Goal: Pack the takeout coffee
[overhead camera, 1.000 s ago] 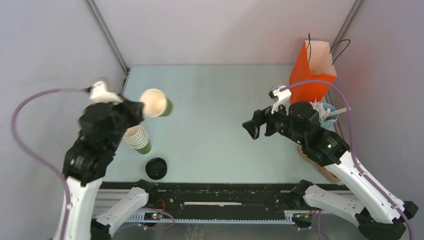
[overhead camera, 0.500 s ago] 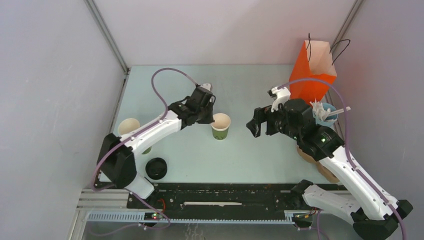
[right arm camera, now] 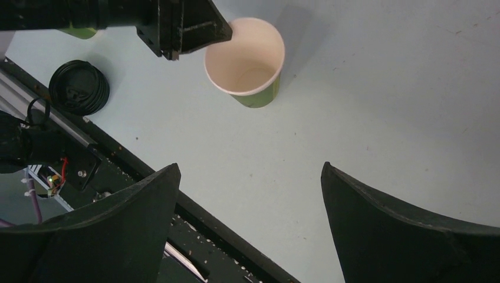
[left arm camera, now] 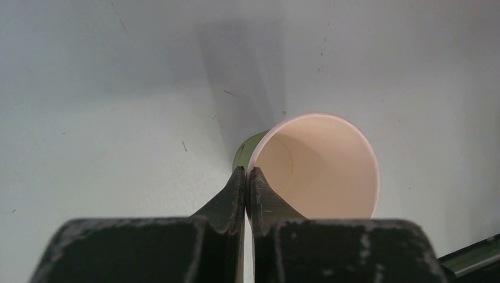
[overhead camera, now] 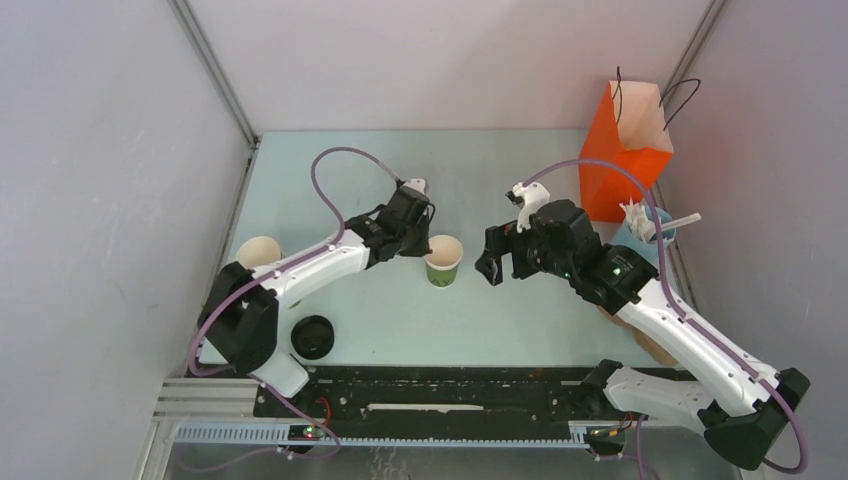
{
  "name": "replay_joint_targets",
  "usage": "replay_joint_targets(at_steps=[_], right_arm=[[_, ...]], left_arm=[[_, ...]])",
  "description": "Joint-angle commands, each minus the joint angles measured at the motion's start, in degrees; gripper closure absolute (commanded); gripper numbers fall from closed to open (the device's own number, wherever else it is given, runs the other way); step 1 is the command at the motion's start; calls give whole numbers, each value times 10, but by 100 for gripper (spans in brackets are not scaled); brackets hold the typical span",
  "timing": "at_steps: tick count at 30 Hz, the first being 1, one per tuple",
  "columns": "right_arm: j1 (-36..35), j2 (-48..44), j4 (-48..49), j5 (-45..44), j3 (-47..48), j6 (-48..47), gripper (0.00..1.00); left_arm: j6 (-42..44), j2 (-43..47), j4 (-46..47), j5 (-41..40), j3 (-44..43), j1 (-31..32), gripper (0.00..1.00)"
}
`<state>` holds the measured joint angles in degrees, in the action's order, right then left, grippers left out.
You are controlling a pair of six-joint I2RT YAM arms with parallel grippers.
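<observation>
No capped takeout coffee is in view. A lidless olive-green paper cup, white inside, stands upright in the middle of the table. My left gripper is shut on the cup's left rim, one finger inside the wall and one outside. My right gripper hangs wide open just right of the cup, nothing between its fingers. In the right wrist view the left fingers meet the cup's rim.
A nested stack of lidless cups stands at the left edge. Loose black lids lie near the front rail. An open orange paper bag stands at the back right, with a blue cup of white sticks beside it.
My left arm swung from the left edge to the table's middle with the cup, which now stands upright. My right gripper moved down, still open.
</observation>
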<state>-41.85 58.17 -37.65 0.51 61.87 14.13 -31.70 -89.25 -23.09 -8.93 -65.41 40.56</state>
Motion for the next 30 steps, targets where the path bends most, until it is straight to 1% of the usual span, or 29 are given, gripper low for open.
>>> replay_joint_targets(at_steps=[1,3,4,5,6,8,11,13,15,18,20,22,24,25,27,30], right_arm=[[-6,-12,24,-2,2,20,2],[-7,-11,27,-2,-2,21,2],[-9,-11,29,-2,-5,22,2],[-11,-10,30,-2,-8,23,2],[-14,-9,31,-2,-10,25,2],[-21,-4,36,-5,-14,35,3],[-38,3,51,-5,-15,51,7],[-63,11,69,-32,-16,64,8],[-93,27,96,-42,-15,80,9],[-142,68,150,-50,-9,122,15],[-183,123,177,-61,8,142,19],[-217,183,202,-76,37,155,22],[-244,256,202,-106,82,184,26],[-255,296,198,-114,121,198,28],[-274,371,185,-123,180,229,34],[-303,478,160,-132,274,257,34]], left_arm=[[-6,-2,46,-24,19,18,100],[-9,-2,53,-28,26,20,99],[-11,1,56,-28,30,20,95],[-11,5,59,-29,35,21,86],[-12,10,59,-33,39,21,80],[-10,25,58,-38,48,21,73],[-5,59,30,-47,50,21,55],[-5,101,-18,-72,44,21,46],[-3,166,-91,-116,31,21,36],[-6,295,-209,-212,16,21,17],[-8,385,-277,-268,1,17,7],[-11,454,-331,-309,-19,16,2],[-10,513,-359,-323,-36,16,0],[-9,533,-364,-324,-42,16,0],[-9,564,-367,-325,-44,15,0],[-3,587,-374,-328,-42,16,0]])
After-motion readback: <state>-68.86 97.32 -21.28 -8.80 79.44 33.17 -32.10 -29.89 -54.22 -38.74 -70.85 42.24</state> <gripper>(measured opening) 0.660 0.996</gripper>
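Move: My left hand still pinches the near-left rim of the paper cup; the cup's middle is about 4 cm to its right and 5 cm below. From that hand the black lids lie some 12 cm back and 24 cm left, the cup stack about 2 cm back and 31 cm left. From my empty right hand the black lids are roughly 35 cm left, 3 cm back and 22 cm down; the paper cup stands 9 cm ahead and 8 cm left, the cup stack about 10 cm beyond the lids and 7 cm farther left. I ease my left hand down a centimetre or two to set the paper cup on the table, open wide to free its rim, then swing up and left about 25 cm each, also drawing back, fingertips tipping up. Meanwhile I sweep my right hand some 20 cm left towards the black lids, past the cup's near side, dipping about 6 cm as its fingers narrow to two thirds open. ##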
